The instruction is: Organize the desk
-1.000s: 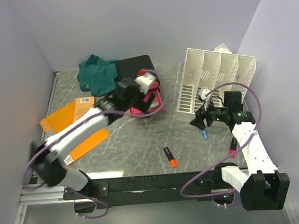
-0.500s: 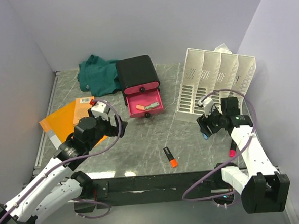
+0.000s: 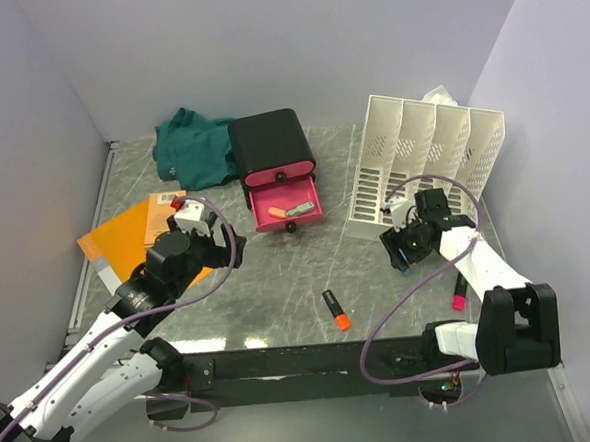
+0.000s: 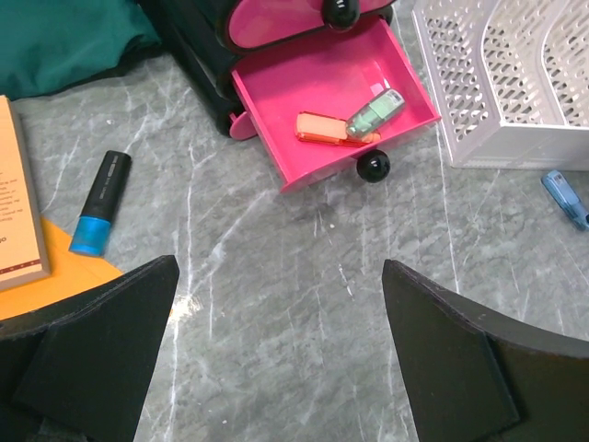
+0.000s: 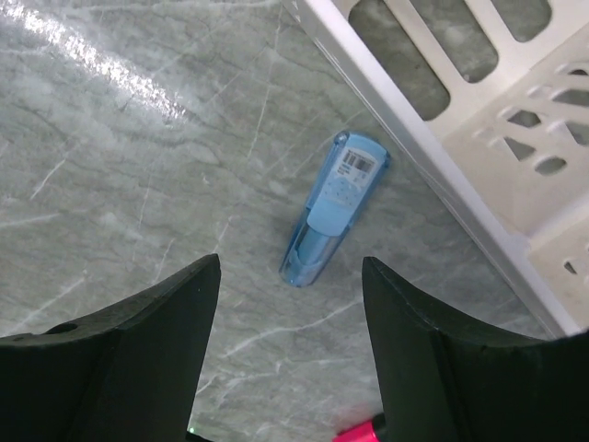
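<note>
The desk is grey-green marble. My left gripper hangs open over bare stone, short of the open pink drawer. In the drawer lie a peach flat piece and a pale green one. My right gripper is open just above the desk. A clear blue pen-sized case lies right ahead of its fingertips, untouched. A black marker with an orange cap lies near the front edge.
The black drawer box stands at the back, with green cloth to its left. A white file rack is close beside the blue case. A pink marker, orange folders and a black-blue marker lie about.
My left arm has pulled back from the drawer box towards the near left, uncovering the open drawer. My right gripper has come down over the blue case.
</note>
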Available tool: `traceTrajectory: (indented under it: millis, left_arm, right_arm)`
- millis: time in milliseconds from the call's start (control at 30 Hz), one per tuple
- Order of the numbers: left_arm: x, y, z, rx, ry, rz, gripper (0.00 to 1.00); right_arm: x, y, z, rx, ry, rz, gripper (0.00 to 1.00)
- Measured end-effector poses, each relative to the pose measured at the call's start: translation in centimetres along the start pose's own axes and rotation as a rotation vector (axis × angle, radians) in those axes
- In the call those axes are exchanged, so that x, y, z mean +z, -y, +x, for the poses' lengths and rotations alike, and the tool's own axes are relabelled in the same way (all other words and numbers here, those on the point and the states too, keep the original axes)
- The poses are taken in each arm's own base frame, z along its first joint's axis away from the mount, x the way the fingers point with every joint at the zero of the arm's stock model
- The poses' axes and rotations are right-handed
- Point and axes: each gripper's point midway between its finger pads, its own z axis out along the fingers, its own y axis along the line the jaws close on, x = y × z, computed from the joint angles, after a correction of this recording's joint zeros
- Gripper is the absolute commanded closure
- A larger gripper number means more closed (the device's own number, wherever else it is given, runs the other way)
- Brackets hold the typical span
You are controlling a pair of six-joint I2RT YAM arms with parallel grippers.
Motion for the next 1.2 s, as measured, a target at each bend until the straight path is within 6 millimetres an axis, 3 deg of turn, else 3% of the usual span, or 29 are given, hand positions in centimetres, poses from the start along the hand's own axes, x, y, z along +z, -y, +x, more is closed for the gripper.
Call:
traceTrajectory:
  millis: [200, 500, 600, 700, 833, 900, 1067, 1133, 1200]
  left_arm:
    - [-0.3, -0.4, -0.6, -0.008, 0.026, -0.019, 0.01]
    - [-0.8, -0.9, -1.3, -0.016, 0.061, -0.046, 0.00]
    - [-1.0, -1.0, -1.6, -0.021, 0.072, -0.050, 0.00]
    - [-1.1, -1.1, -1.7, -0.023, 0.078, -0.054, 0.00]
    - [-1.1, -1.2, -1.8, -0.024, 0.082, -0.058, 0.01]
    - [-1.2, -1.3, -1.9, -0.025, 0.087, -0.063, 0.00]
    - [-1.6, -1.4, -2.3, -0.030, 0.105, -0.066, 0.01]
    - [-1.7, -1.4, -2.4, -0.032, 0.112, -0.067, 0.00]
    - [-1.8, -1.5, -2.6, -0.034, 0.119, -0.073, 0.01]
  right_arm:
    - [1.4, -0.1, 0.2, 0.016, -0.037, -0.001, 0.33]
    - [3.0, 0.0, 1.4, 0.048, -0.110, -0.009, 0.46]
    - [3.3, -0.1, 1.6, 0.047, -0.126, -0.016, 0.60]
    - [3.7, -0.4, 2.0, 0.044, -0.147, -0.029, 0.66]
    - [3.8, -0.5, 1.8, 0.022, -0.153, -0.022, 0.89]
    - [3.9, -0.9, 1.4, -0.010, -0.156, -0.025, 0.95]
    - [3.5, -3.9, 0.1, -0.200, -0.173, -0.108, 0.98]
    - [2.8, -5.1, -1.5, -0.292, -0.154, -0.155, 0.98]
    - [1.6, -6.1, -4.8, -0.396, -0.093, -0.182, 0.98]
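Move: Beneath the right hand, about 5 cm down and 1 cm ahead, lies the blue highlighter. From that hand, the white rack's middle is some 20 cm ahead and 6 cm right, the open pink drawer 17 cm ahead and 26 cm left, the pink marker 8 cm back and 12 cm right, and the black-and-orange marker 11 cm back and 16 cm left. The blue highlighter is roughly 37 cm right of, 1 cm ahead of and 21 cm below the left hand. Sinking about 4.5 cm as its fingers tip steeper, the right hand closes them from the sides and pinches the blue highlighter, then sweeps left with it some 7 cm, speeding up and rising about 5 cm towards the open drawer, while the wrist turns some 25 degrees counter-clockwise. The left hand, empty and wide open, eases up and left a little over 2 cm each way. ##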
